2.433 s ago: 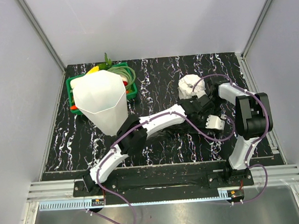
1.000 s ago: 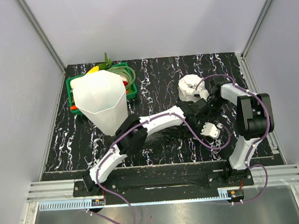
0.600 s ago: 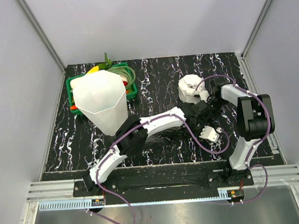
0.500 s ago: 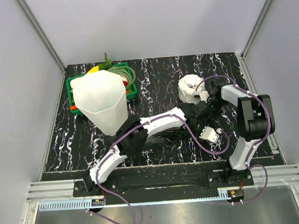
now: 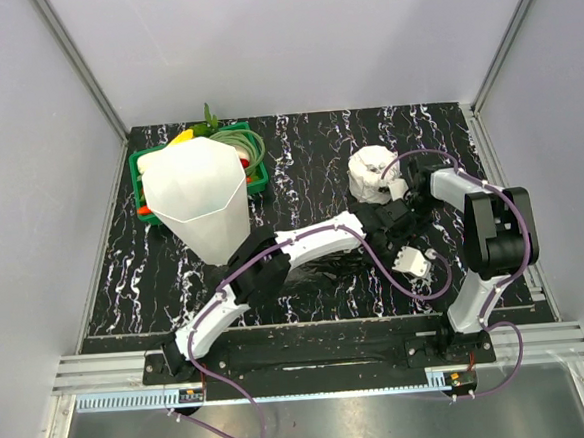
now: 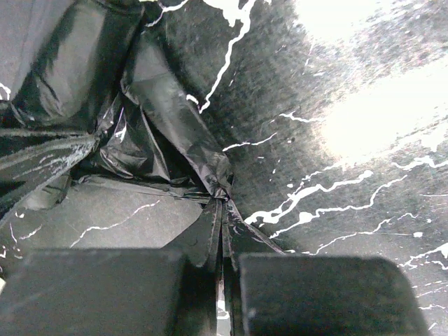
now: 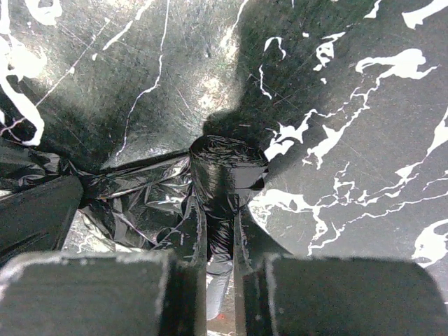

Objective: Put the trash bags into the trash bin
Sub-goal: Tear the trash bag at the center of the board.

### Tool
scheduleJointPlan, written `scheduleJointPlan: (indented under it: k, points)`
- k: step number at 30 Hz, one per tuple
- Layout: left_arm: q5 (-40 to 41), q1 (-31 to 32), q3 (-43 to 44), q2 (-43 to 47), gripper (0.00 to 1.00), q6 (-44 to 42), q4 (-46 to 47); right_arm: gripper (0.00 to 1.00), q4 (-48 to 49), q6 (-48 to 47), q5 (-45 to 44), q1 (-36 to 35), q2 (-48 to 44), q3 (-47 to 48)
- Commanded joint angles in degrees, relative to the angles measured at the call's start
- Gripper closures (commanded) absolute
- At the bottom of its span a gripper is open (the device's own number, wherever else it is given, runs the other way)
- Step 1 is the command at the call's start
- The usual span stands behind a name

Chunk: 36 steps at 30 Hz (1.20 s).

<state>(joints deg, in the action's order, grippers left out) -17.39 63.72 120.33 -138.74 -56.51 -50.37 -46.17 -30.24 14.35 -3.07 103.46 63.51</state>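
The trash bag [image 6: 157, 115] is crumpled glossy black film lying on the black marbled table. In the left wrist view my left gripper [image 6: 224, 255] is shut on a thin fold of it. In the right wrist view my right gripper [image 7: 220, 241] is shut on a rolled bunch of the same film [image 7: 225, 171]. From above, the two grippers meet right of centre, left gripper [image 5: 382, 218] beside right gripper [image 5: 406, 208], and the film is hard to pick out against the table. The trash bin [image 5: 202, 195], tall, white and translucent, stands upright at the back left, far from both grippers.
A green basket [image 5: 150, 161] of toy vegetables sits behind the bin. A white roll of plastic [image 5: 373, 172] lies just behind the grippers. Grey walls and metal rails enclose the table on three sides.
My left gripper has closed from open onto the fold of the bag. The right gripper has kept its hold and both wrists have shifted only slightly.
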Motion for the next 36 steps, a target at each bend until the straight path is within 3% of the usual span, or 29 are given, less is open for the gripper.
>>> scheduleJointPlan:
  k: [1, 10, 15, 21, 36]
  points:
    - [3.58, 0.09, 2.71, 1.18, 1.0, 5.7, -0.79, 1.0, 11.01, 0.36, -18.73, 0.35, 4.12, -4.7]
    - [8.25, -3.34, -0.35, 11.28, 1.0, 14.31, 4.74, 1.0, 13.65, 0.97, -30.25, 0.35, 5.0, -5.06]
    - [5.53, -6.15, -4.58, 16.39, 1.0, 21.51, 11.16, 1.0, 13.57, 1.94, -31.31, 0.26, 4.65, -5.58]
    - [4.47, -8.09, -5.02, 18.5, 1.0, 25.48, 12.66, 1.0, 15.41, 2.2, -35.53, -1.76, 4.03, -7.69]
    - [4.2, -8.96, -6.34, 18.24, 1.0, 23.38, 11.17, 1.0, 10.32, 6.06, -27.01, -1.76, 2.19, -3.75]
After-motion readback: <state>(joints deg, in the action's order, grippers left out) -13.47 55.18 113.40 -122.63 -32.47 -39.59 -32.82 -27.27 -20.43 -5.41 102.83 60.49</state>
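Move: The roll of trash bags stands upright in the right fingers, about 5 cm ahead of the left hand and 6 cm to its right, nearly level. From the right hand, the bag end pinched by the left fingers is some 5 cm back and 6 cm left, joined to the roll by a short strip. The white bag is roughly 13 cm ahead and 5 cm left of the left hand; the unrolled sheet's middle is 19 cm left and 5 cm back of it. Keeping its pinch on the black bag end, the left hand pulls away from the roll, up about 12 cm and forward about 8, turning some 30 degrees counter-clockwise, and eases slightly down and back at the end. The right hand keeps the roll gripped close over the board and drags it right and a little forward, its fingertips swinging out to the right. ##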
